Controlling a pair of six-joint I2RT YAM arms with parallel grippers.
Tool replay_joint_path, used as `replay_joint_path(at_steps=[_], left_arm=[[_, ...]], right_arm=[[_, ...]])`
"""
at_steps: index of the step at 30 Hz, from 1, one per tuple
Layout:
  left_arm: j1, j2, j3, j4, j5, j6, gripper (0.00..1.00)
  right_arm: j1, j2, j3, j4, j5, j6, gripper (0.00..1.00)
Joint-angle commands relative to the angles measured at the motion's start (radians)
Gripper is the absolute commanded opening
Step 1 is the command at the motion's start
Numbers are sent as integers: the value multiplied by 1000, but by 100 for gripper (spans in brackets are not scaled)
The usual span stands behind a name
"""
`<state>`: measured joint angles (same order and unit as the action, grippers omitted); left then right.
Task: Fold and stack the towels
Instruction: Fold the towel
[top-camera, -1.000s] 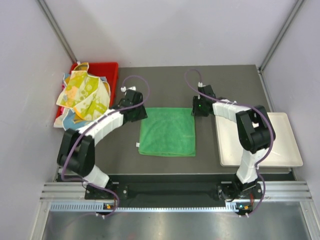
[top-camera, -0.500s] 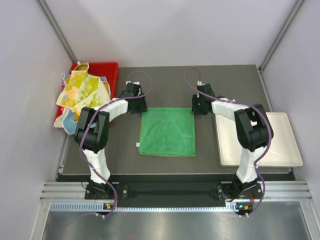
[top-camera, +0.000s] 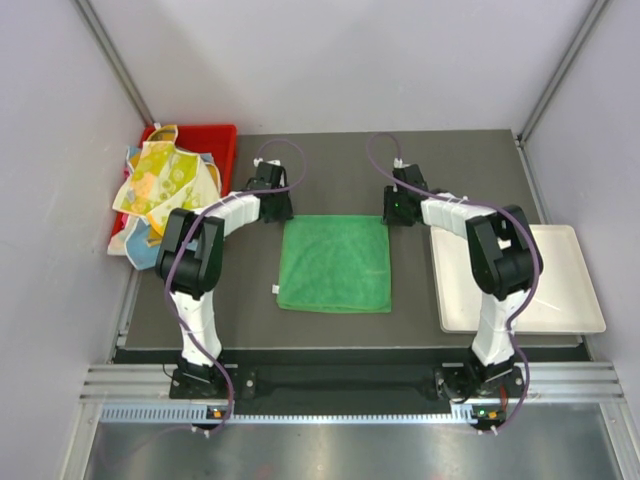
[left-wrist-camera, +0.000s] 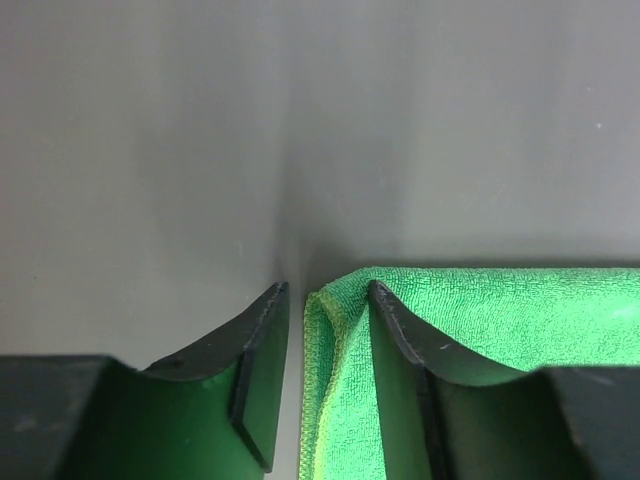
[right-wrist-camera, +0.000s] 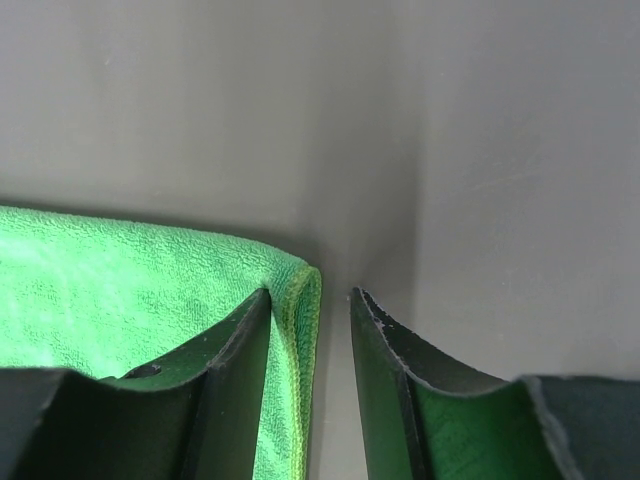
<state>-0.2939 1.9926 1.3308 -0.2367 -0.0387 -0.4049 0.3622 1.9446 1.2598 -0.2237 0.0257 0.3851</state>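
A plain green towel (top-camera: 335, 263) lies flat in the middle of the dark mat. My left gripper (top-camera: 283, 212) is down at its far left corner, open. In the left wrist view, the left gripper (left-wrist-camera: 327, 290) has one finger on the mat and the other on the green towel (left-wrist-camera: 500, 310), the puckered corner between them. My right gripper (top-camera: 392, 215) is at the far right corner, open. In the right wrist view, the right gripper (right-wrist-camera: 310, 295) straddles the green towel (right-wrist-camera: 120, 270) edge the same way. More towels (top-camera: 165, 190), patterned yellow, are heaped in the bin.
A red bin (top-camera: 215, 135) stands at the back left, beside the left arm's elbow. A white tray (top-camera: 570, 290) lies at the right edge of the mat, beside the right arm. Grey walls close in on three sides.
My left arm has lowered its gripper at the towel's far left corner, and its jaws have narrowed a little. The right gripper has hardly moved.
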Motion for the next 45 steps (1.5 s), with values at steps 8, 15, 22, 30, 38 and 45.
replay_joint_path(at_steps=[8, 15, 22, 30, 38, 45], left_arm=[[7, 29, 1, 10, 10, 5, 30], [16, 35, 5, 10, 16, 0, 24], [18, 37, 1, 17, 22, 0, 18], [25, 35, 5, 25, 22, -3, 13], [27, 38, 10, 27, 28, -9, 8], [29, 32, 19, 28, 7, -12, 0]], right_arm=[[-2, 19, 36, 12, 23, -9, 36], [-2, 31, 49, 14, 20, -17, 35], [0, 30, 50, 32, 8, -15, 33], [6, 43, 62, 41, -3, -11, 32], [12, 36, 56, 35, 10, -9, 25], [11, 11, 38, 52, 10, -20, 10]])
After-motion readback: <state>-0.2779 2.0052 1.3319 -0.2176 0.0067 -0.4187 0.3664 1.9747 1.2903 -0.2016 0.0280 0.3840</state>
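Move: The towel's far-left corner lies right between the left hand's open fingertips, about 1 cm below. The far-right corner sits likewise between the right hand's tips, 1 cm ahead and 1 cm below. From the left hand, the towel's white tag is about 16 cm back and 2 cm left, and the red bin some 20 cm left and 3 cm ahead. The white tray's middle is about 23 cm right and 13 cm back from the right hand. Both hands pinch the green towel's two far corners near the table top, fingers angled down and forward. The left stays put while its fingers close steadily until nearly shut on the corner; the right first creeps about 1 cm forward with its fingers barely narrowing, then closes them quickly on its own corner. ##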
